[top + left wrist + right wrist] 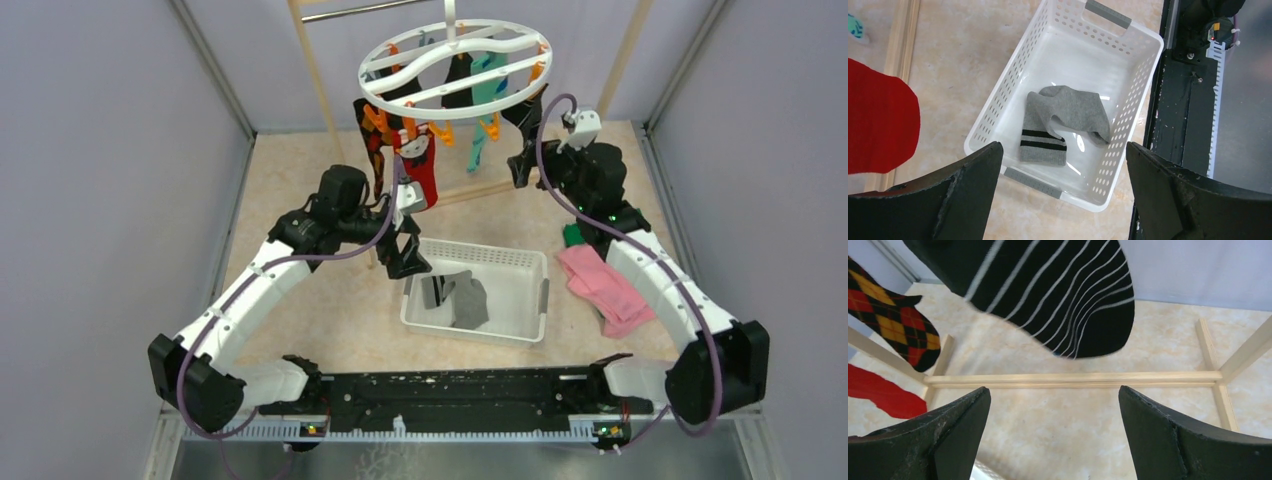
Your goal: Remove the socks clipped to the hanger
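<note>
The white ring hanger hangs from the wooden rack with several socks clipped to it: argyle, red, teal and black. My left gripper stands open and empty above the basket's left end; in its wrist view the left gripper looks down on a grey striped sock lying loose in the basket. My right gripper is open and empty just under a black sock with white stripes at the hanger's right side. The argyle sock and red sock hang to its left.
A white perforated basket sits on the table between the arms. Folded pink cloth and green cloth lie right of it. The wooden rack's floor bar and posts stand behind. Grey walls close in both sides.
</note>
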{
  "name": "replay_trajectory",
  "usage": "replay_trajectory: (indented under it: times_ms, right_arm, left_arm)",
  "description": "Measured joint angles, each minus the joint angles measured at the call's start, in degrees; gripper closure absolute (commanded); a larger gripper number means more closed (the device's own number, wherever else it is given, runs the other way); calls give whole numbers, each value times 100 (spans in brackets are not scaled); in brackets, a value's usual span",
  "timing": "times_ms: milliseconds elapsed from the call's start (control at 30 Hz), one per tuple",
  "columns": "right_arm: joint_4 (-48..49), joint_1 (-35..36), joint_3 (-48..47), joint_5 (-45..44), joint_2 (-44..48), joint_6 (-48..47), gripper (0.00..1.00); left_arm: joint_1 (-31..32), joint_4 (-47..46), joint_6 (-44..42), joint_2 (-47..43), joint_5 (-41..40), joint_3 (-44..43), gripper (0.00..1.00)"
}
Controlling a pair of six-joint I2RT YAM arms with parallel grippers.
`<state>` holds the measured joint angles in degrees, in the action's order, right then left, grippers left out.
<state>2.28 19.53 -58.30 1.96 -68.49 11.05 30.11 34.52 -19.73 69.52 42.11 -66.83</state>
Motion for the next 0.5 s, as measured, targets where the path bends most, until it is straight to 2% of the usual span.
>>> replay_trajectory:
  times_ms: [133, 267, 400, 500]
  right_arm:
    - [417, -275, -142, 570, -542, -199, 2]
    - [914, -208, -149, 728, -619, -258, 9]
    - [1202, -201, -181, 728, -627, -479, 25]
    - [1294, -203, -275, 734, -704, -699, 47]
  left_arm:
    - [-13, 81, 4, -13, -2, -103, 1]
    - [-107, 214, 9, -39, 7, -162, 1]
    - [-197, 313, 9, -42, 28, -221, 1]
    - [-221, 367, 11, -42, 46, -302, 1]
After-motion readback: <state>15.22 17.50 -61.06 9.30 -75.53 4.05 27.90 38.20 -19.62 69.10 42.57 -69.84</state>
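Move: The black sock with white stripes hangs about 6 cm ahead of the right hand, some 8 cm higher and about 1 cm to its left. The teal sock hangs roughly 6 cm farther out than the striped sock and 6 cm to its left. The red sock is about 21 cm to the right hand's left and 3 cm back. From the left hand, the striped sock lies about 22 cm ahead, 22 cm to the right and 13 cm up. The right fingers start to close around the lower part of the striped sock; firm contact can't be seen yet. The hand first eases forward with a slight dip, then climbs, ending about 3.5 cm forward, 3 cm higher and a little to the left. The wrist tips the fingers up some 10 degrees, and they close from wide open to about three quarters only late on. ##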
